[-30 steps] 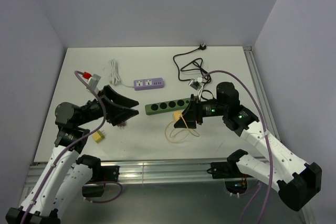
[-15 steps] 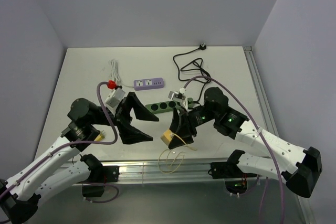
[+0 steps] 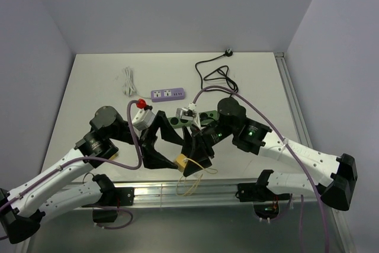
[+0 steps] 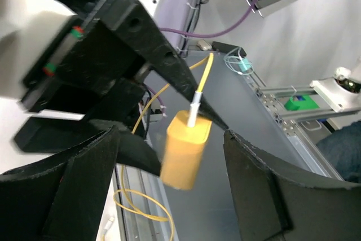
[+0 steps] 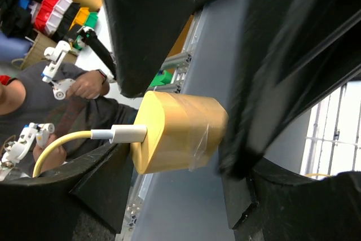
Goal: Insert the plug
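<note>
The plug point(image 3: 180, 161) is a yellow block with a white connector and a yellow cable point(image 3: 192, 182). It hangs in the air over the table's near edge. My right gripper point(image 3: 190, 157) is shut on the plug point(image 5: 180, 131), its black fingers point(image 5: 90, 187) pressing from two sides. My left gripper point(image 3: 172, 149) faces it from the left and stands open. In the left wrist view the plug point(image 4: 183, 150) sits between the left fingers point(image 4: 259, 190) with a gap on each side. A green power strip point(image 3: 177, 118) lies behind both grippers, partly hidden.
A purple power strip point(image 3: 167, 94) lies further back on the white table point(image 3: 89, 87). A coiled black cable point(image 3: 216, 75) sits at the back right and a white cable point(image 3: 128, 81) at the back left. The yellow cable loops over the metal front rail point(image 3: 177, 191).
My right gripper has carried the plug from beside the green strip toward the near edge. My left arm swung right and forward, bringing its open fingers around the plug.
</note>
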Available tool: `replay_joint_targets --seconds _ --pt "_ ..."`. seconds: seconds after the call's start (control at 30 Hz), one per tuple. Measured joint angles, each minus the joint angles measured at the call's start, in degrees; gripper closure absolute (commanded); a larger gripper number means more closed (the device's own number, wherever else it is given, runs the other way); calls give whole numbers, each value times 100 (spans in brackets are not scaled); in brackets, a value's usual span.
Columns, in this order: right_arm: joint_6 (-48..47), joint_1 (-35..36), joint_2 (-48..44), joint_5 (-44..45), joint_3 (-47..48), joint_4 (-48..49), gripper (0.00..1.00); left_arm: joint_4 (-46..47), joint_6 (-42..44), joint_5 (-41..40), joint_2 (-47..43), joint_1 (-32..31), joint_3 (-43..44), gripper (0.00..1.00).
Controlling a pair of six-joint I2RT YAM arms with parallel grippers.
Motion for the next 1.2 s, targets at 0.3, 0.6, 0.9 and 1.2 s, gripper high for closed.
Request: replay_joint_targets --seconds 0.3,0.6,0.9,1.2 --pt "-142 33 330 83 269 -151 100 -273 302 74 -9 -188 9 26" --pt "-356 33 326 245 417 -393 100 -597 431 76 -63 -232 17 45" --pt "-404 33 350 151 549 -501 99 -796 597 221 -13 -269 140 100" --pt "-970 20 339 713 1106 -1720 39 -1491 776 -455 -247 -293 369 100"
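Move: The yellow plug is already in the right fingers, held up near the table's front edge. From the open left gripper the plug lies about 3 cm to the right, 3 cm back and 2 cm lower. From the right hand the left gripper's gap is roughly 5 cm left, 2 cm ahead and 2 cm higher. The green power strip lies some 31 cm ahead of the left hand, 6 cm to its right and 33 cm below. Back and down, under 2 cm each way, the left hand eases its open fingers around the plug and shuts them to about a third, pinching it, then comes slightly forward and up. Meanwhile the right hand, still gripping, feeds the plug about 1.5 cm left into that gap, rising a little and edging some 2 cm forward, mostly at the end. ##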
